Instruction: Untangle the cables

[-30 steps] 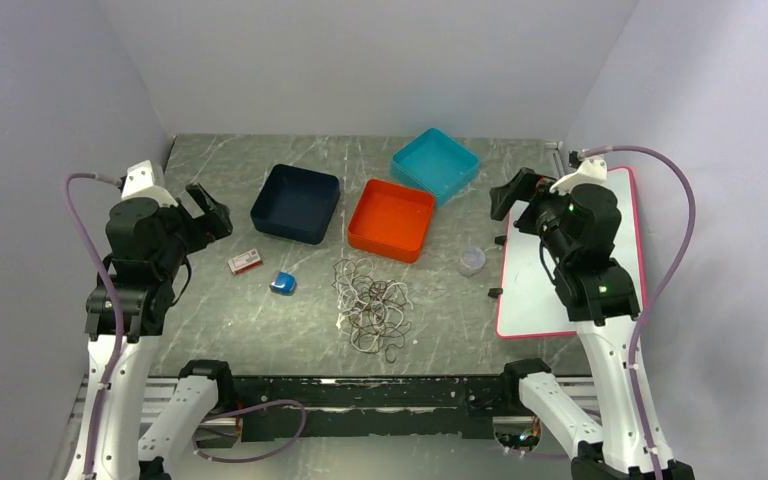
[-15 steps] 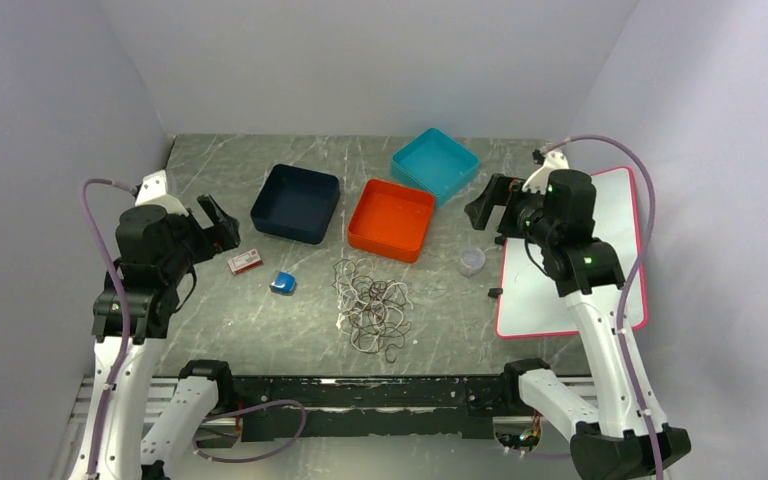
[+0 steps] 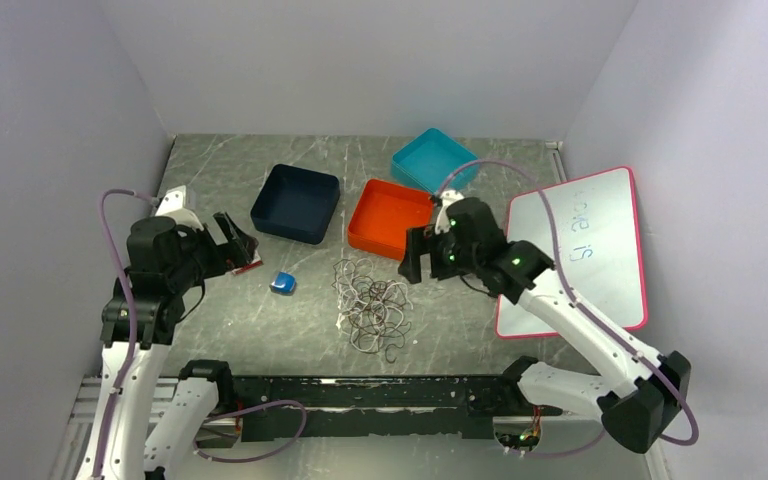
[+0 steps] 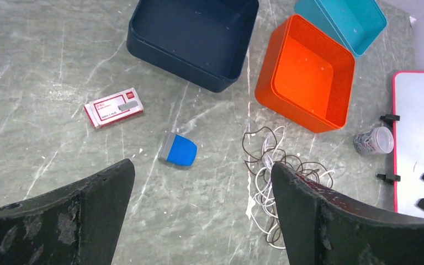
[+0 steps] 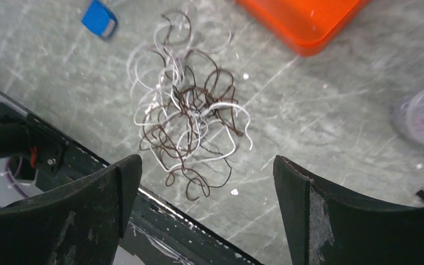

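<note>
The cables [image 3: 372, 305] lie as one tangled heap of thin white and dark brown loops on the grey marbled table, near its front edge. My left gripper [image 3: 243, 243] hangs open at the left, well apart from the heap. In the left wrist view the cables [image 4: 265, 165] sit just inside the right finger, below the open gripper [image 4: 201, 168]. My right gripper [image 3: 418, 258] hovers open just right of and behind the heap. From the right wrist the cables [image 5: 187, 116] spread ahead of the open gripper [image 5: 207, 160]. Nothing is held.
A navy box [image 3: 290, 232], an orange box [image 3: 385, 245] and a teal box [image 3: 412, 176] stand behind the heap. A small blue object [image 3: 282, 283] and a red-and-white packet [image 4: 114, 107] lie to the left. A plastic cup [image 4: 374, 141] and a pink-rimmed whiteboard [image 3: 600, 280] are on the right.
My right arm has swung left off the whiteboard to hover beside the cable heap. My left gripper has moved a little right and down over the red-and-white packet. Both stay open.
</note>
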Tool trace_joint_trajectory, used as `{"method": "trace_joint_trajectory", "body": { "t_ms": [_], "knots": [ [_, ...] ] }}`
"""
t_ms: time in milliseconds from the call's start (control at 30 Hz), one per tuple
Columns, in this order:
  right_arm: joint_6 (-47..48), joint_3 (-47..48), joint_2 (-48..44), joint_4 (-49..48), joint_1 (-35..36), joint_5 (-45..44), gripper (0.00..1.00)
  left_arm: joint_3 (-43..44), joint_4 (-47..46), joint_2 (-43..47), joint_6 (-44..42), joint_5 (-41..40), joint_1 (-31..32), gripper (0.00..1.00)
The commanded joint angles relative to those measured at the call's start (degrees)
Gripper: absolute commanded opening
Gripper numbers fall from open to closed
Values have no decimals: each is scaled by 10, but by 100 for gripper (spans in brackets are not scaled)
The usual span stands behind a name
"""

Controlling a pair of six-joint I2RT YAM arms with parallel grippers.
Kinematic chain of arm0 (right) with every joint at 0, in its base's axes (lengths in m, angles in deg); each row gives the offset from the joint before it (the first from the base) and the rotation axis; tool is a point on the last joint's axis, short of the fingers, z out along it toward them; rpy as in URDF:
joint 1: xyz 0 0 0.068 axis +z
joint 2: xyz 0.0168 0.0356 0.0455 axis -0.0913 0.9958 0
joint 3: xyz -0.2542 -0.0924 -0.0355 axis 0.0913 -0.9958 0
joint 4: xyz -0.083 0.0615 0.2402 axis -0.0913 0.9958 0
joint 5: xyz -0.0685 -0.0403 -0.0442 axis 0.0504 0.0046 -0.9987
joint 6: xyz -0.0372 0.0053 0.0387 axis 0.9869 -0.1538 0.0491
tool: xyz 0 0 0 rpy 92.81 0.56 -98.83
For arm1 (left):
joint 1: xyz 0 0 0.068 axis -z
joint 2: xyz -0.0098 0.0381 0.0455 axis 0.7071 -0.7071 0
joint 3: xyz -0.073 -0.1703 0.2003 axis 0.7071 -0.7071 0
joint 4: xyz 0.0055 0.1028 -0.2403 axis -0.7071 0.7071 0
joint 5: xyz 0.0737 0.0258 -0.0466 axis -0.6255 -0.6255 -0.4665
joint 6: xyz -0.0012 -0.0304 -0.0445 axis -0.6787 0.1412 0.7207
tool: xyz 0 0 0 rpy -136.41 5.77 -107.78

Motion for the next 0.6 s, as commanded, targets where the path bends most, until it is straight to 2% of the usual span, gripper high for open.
{"method": "trace_joint_trajectory", "body": {
  "t_ms": [0, 267, 400, 567],
  "knots": [
    [-57, -57, 8, -52, 36, -27, 89, -6, 10, 11, 7, 34, -6, 98],
    [-107, -133, 5, -119, 52, -42, 72, -28, -14, 49, 27, 72, -6, 98],
    [-117, -167, 11, -157, 53, -61, 62, -28, 6, 40, 28, 68, -6, 98],
    [-114, -179, 37, -184, 53, -91, 57, -14, 12, 27, 24, 58, -6, 97]
  ]
}}
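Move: The cables lie to the right gripper's left and nearer the base: their middle is about 9 cm left, 6 cm back and some 19 cm below it. From that gripper, the orange box stands roughly 11 cm ahead and 5 cm left, and the clear jar about 3 cm ahead and 11 cm to the right. From the left gripper, the cables are some 27 cm to the right, 8 cm back and 24 cm down. Lower the right gripper about 10 cm towards the right-hand side of the cables, easing it slightly back at the start and slowing as it sinks. Tip the fingers some 5 to 10 degrees further down and draw them together from wide open to a little over half open, stopping above the table and still gripping nothing. ##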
